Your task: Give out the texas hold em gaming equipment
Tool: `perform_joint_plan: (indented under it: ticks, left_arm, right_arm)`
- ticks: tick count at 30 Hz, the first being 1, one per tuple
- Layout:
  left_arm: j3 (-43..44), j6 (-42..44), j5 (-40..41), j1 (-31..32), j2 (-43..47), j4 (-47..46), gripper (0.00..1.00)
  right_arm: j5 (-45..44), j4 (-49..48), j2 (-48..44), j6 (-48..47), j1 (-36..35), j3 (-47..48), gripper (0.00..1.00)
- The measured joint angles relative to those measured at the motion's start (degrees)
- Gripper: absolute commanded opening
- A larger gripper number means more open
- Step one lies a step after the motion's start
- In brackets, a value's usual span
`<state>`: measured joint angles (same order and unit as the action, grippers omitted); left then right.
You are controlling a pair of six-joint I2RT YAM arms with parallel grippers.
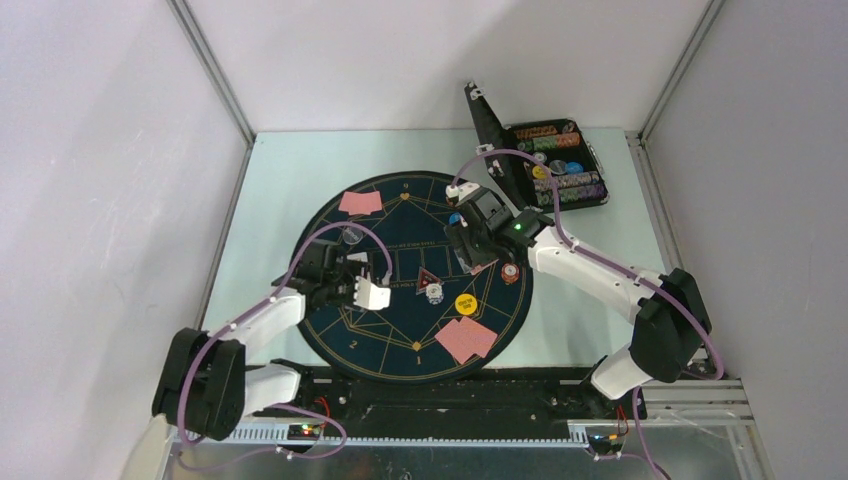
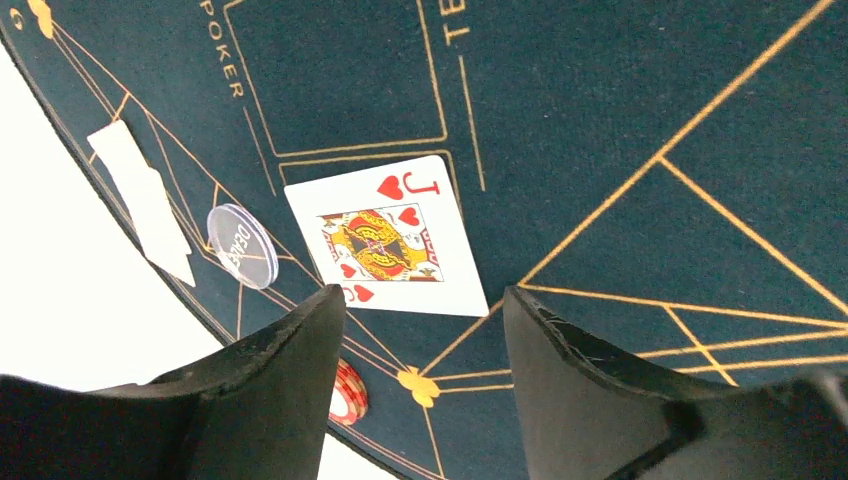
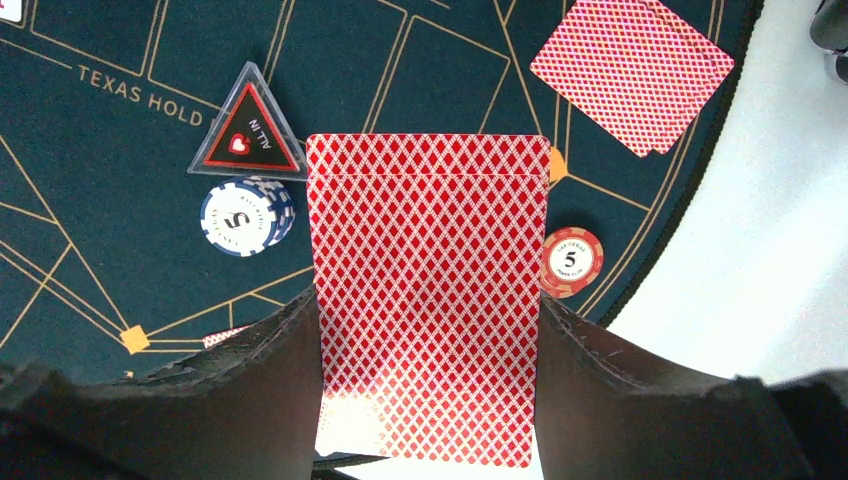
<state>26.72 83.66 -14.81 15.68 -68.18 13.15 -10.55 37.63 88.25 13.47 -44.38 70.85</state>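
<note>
My right gripper (image 3: 430, 300) is shut on a red-backed deck of playing cards (image 3: 430, 260), held above the mat (image 1: 340, 330). Below it lie a triangular marker (image 3: 245, 130), a blue chip stack (image 3: 243, 215), an orange-red chip (image 3: 573, 262) and a pair of face-down cards (image 3: 632, 65). My left gripper (image 2: 425, 295) hangs open and empty just short of a face-up jack of hearts (image 2: 385, 235). A clear dealer disc (image 2: 242, 245) and a red chip (image 2: 348, 392) lie to its left. From above, a yellow disc (image 1: 465, 303) and face-down cards (image 1: 360, 203) show.
The black hinged case (image 1: 560, 165) stands open at the back right, its lid (image 1: 488, 125) upright and its tray full of chips. The right arm (image 1: 600, 275) reaches over the mat's right side. Bare pale table (image 1: 270, 200) surrounds the mat.
</note>
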Motion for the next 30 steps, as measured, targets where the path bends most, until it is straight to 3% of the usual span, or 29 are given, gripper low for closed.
perform_joint_plan:
  ticks: [3, 4, 6, 10, 14, 20, 25, 27, 30]
  left_arm:
    - [0.5, -0.2, -0.3, 0.0, 1.7, 2.7, 0.74]
    - [0.7, -0.2, -0.5, -0.1, 2.5, 4.2, 0.88]
    - [1.3, -0.7, -0.9, -0.1, 4.5, 6.8, 0.98]
    - [5.9, -5.6, -3.1, -0.1, 10.9, 9.9, 1.00]
    - [11.3, -16.6, -4.9, -0.1, 15.8, 0.9, 0.99]
    - [26.6, -48.4, -0.9, -0.1, 14.3, -15.5, 1.00]
    - [40.8, -79.1, 6.8, -0.1, 12.6, -19.1, 1.00]
    - [39.8, -89.3, 5.4, -0.2, 13.7, -19.9, 1.00]
    - [30.3, -103.4, -1.4, -0.2, 17.0, -24.6, 1.00]
  right_arm:
    - [0.0, 0.0, 0.0, 0.0, 0.0, 0.0, 0.00]
    - [0.0, 0.0, 0.0, 0.0, 0.0, 0.0, 0.00]
    - [0.0, 0.0, 0.0, 0.0, 0.0, 0.0, 0.00]
    - [-0.1, 0.2, 0.0, -0.4, -0.3, 0.0, 0.00]
    - [-0.2, 0.8, -0.5, -0.6, -1.2, -0.1, 0.00]
    - [0.5, 1.1, -5.6, -0.6, -4.3, -4.6, 0.00]
    - [1.5, 0.8, -11.6, -1.2, -6.8, -10.0, 0.00]
    - [2.4, 0.6, -14.6, -1.5, -7.1, -11.8, 0.00]
    - [3.7, 0.0, -18.4, -1.9, -7.3, -13.7, 0.00]
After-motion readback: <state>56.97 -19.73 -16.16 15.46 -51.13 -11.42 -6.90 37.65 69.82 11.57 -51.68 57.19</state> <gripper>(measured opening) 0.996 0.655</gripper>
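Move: The face-up jack of hearts, already free on the mat, lies about 3 cm right of the open left hand, 1 cm ahead and 3 cm below; the dealer button is 9 cm farther out than the card and the deck in the right hand is some 29 cm right of the left hand, 10 cm higher. From the right hand, the face-down pair by the 1 lies 14 cm back and 1 left, the yellow chip 7 back and 2 left, the white chip stack 4 back and 8 left, all 13 cm below. The left hand spreads its already parted fingers to full width, backs off about 1 cm, then sweeps straight up off the jack by some 45 cm, swinging a little forward and back again, while the wrist rolls about 100 degrees so the fingers come up from pointing down to roughly level, facing forward and right, and it sinks about 4 cm at the end. After a short wait the right hand, still pinching the deck, draws back about 8 cm towards the face-down pair by the 1, nearly level, turning some 10 degrees counter-clockwise. ##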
